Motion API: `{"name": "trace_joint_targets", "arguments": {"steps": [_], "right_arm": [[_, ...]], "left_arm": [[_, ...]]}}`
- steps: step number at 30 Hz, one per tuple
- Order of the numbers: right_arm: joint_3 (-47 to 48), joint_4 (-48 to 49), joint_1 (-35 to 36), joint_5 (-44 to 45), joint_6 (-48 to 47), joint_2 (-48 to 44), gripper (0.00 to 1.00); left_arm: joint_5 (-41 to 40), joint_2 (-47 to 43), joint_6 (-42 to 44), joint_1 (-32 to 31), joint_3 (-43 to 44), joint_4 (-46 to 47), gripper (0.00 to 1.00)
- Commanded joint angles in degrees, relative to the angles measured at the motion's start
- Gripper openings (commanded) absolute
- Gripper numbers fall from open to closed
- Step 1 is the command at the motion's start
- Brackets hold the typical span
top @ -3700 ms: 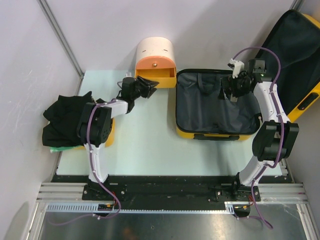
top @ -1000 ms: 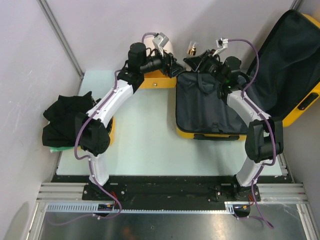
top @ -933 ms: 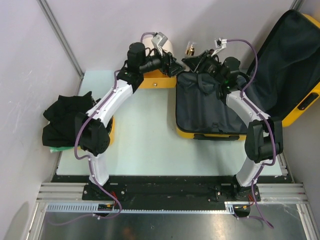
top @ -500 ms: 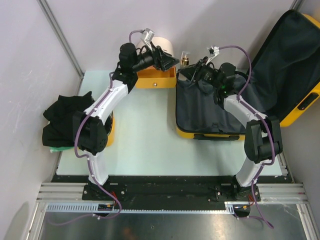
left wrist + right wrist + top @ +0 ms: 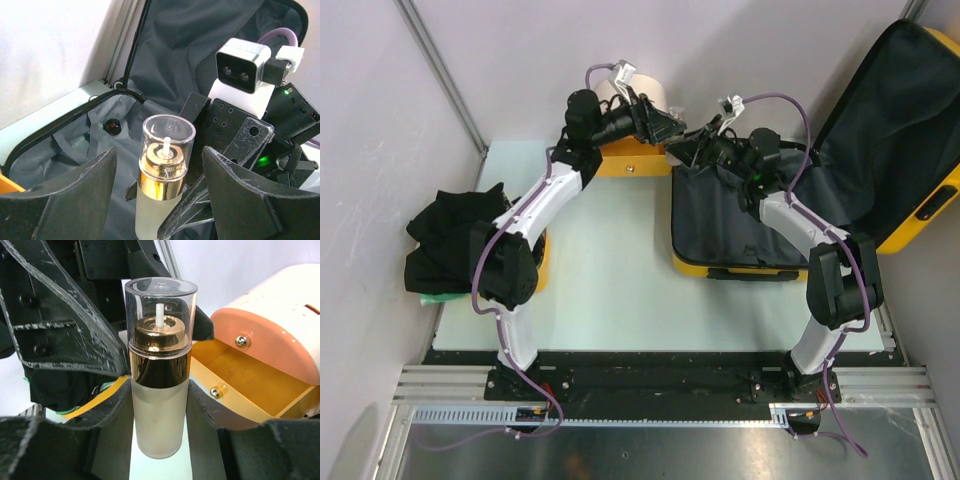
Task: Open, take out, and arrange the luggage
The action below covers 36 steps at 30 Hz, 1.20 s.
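Observation:
The luggage (image 5: 682, 264) lies open on the table's right half, dark lining up, with its lid (image 5: 910, 100) leaning against the wall. My right gripper (image 5: 159, 410) is shut on a frosted bottle (image 5: 159, 410) with a gold collar and clear cap, held upright in the air between the luggage's back left corner and the orange drawer. My left gripper (image 5: 160, 152) faces it, open. Its fingers (image 5: 75, 195) stand on either side of the bottle (image 5: 162, 175) near the cap, with a gap on each side. From above, the two grippers meet (image 5: 682, 138) and hide the bottle.
A cream-and-orange container (image 5: 632, 105) stands at the back, its drawer (image 5: 245, 380) pulled open beside the bottle. Black clothes (image 5: 445, 245) are heaped over a yellow tub at the left edge. A small round black object (image 5: 112, 127) lies on the luggage lining.
My right gripper has carried the bottle left, off the luggage's back edge toward the drawer. My left gripper has stayed facing it, and its jaws are closing around the bottle.

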Motion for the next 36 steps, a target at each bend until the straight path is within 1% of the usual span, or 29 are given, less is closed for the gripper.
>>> {"name": "trace_joint_targets", "arguments": {"steps": [1,3,6,8,11,12,13,14,15,16,17,18,19,20,21,22,23,25,26,27,28,29,30,31,32,35,36], "right_arm": [[0.90,4.80,0.66,1.10,-0.98,-3.44,0.00],[0.90,4.80,0.57,1.89,-0.71,-3.79,0.00],[0.90,4.72,0.57,2.15,-0.89,-4.05,0.00],[0.90,4.72,0.40,2.33,-0.71,-4.32,0.00],[0.90,4.46,0.57,1.80,-0.80,-4.41,0.00],[0.90,4.28,0.31,1.63,-0.98,-4.41,0.00],[0.90,4.10,0.13,1.02,-0.89,-4.32,0.04],[0.90,3.49,-0.04,0.75,-0.80,-4.23,0.10],[0.90,3.14,-0.48,0.49,-0.89,-4.23,0.18],[0.90,2.18,-0.75,-0.39,-1.33,-4.23,0.39],[0.90,1.30,-1.10,-0.74,-1.68,-4.32,0.51],[0.90,0.33,-1.54,-1.10,-2.20,-4.75,0.63],[0.90,-2.81,-2.24,-2.06,-4.65,-5.02,0.80],[0.90,-4.93,-2.59,-2.41,-6.24,-5.54,0.89],[0.98,-7.04,-3.03,-2.77,-8.17,-6.07,0.94],[0.81,-11.67,-3.90,-3.29,-11.58,-7.12,0.97],[0.81,-13.98,-4.43,-3.47,-13.27,-7.65,0.98],[0.72,-18.90,-6.36,-3.56,-14.77,-8.88,1.00],[0.55,-19.88,-7.16,-3.73,-15.21,-9.15,1.00],[0.46,-20.59,-7.77,-4.00,-15.30,-9.41,1.00],[0.46,-21.81,-8.56,-4.26,-15.48,-9.76,1.00],[0.37,-22.35,-9.79,-4.61,-16.35,-9.94,1.00],[0.28,-22.88,-10.41,-4.79,-17.06,-10.20,1.00],[0.28,-24.01,-10.76,-4.62,-18.02,-10.47,1.00],[0.28,-24.63,-11.38,-4.53,-19.68,-11.08,1.00],[0.02,-26.04,-12.17,-4.00,-21.02,-11.61,1.00],[-0.16,-26.39,-12.35,-4.26,-21.10,-11.70,1.00]], "left_arm": [[1.14,-0.13,-1.85,-1.01,-1.31,2.36,0.73],[0.52,-0.30,-1.41,-0.93,-2.63,2.36,0.71],[-0.62,-0.57,-1.49,-0.75,-3.86,2.36,0.64],[-1.33,-0.57,-1.67,-0.66,-4.74,2.36,0.63],[-1.68,-0.83,-1.32,-0.58,-5.27,2.36,0.48],[-1.77,-0.83,-0.71,-0.49,-5.18,2.27,0.38],[-1.77,-0.75,-0.36,-0.31,-4.92,2.27,0.31],[-1.86,-0.66,0.78,-0.14,-4.22,2.18,0.23],[-1.77,-0.57,1.48,0.04,-3.69,2.01,0.11],[-1.86,-0.48,2.36,0.56,-2.64,1.13,0.05],[-2.81,-0.40,4.28,0.83,-2.02,0.34,0.00],[-3.17,-0.13,5.70,1.27,-1.23,-0.71,0.00],[-3.35,0.13,7.54,1.97,1.30,-4.11,0.00],[-3.79,1.00,12.43,2.32,2.98,-6.67,0.00],[-4.83,1.45,15.44,2.59,4.82,-9.48,0.00],[-4.93,2.15,18.42,2.94,8.23,-14.73,0.00],[-5.28,3.20,25.76,3.03,9.83,-18.17,0.00],[-9.31,3.74,33.36,3.12,12.47,-25.03,0.00],[-10.28,3.82,40.27,3.03,12.75,-26.46,0.00],[-12.21,4.09,43.91,3.03,13.01,-29.26,0.00],[-12.92,4.17,47.60,2.85,13.45,-30.41,0.00],[-13.71,4.44,55.55,2.59,13.80,-32.08,0.00],[-15.98,4.61,59.90,2.41,13.80,-34.71,0.00],[-17.22,4.62,63.77,1.89,13.54,-35.43,0.00],[-18.37,4.62,69.90,1.71,13.28,-35.87,0.00],[-21.01,5.49,77.66,1.36,13.10,-37.46,0.00],[-21.71,6.02,79.08,1.27,13.19,-37.37,0.00]]}}
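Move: The bottle stands upright in the right hand's closed fingers, its middle roughly 1 cm above that hand's point. From the open left hand it is about 3 cm lower and 1 cm to the right, level fore and aft, already between the fingers. From the left hand, the cabinet's open drawer is roughly 16 cm ahead, 8 cm left and 22 cm below, and the open suitcase's middle some 19 cm right, level fore and aft, 28 cm below. The bottle changes hands in mid-air: the left hand sinks about 2.5 cm and closes on it while the right still holds it. Then the right opens wide and backs off some 10 cm to its right over the suitcase, as the left carries the bottle forward, left and down towards the open drawer, its left side rolling up by roughly 45 degrees. ##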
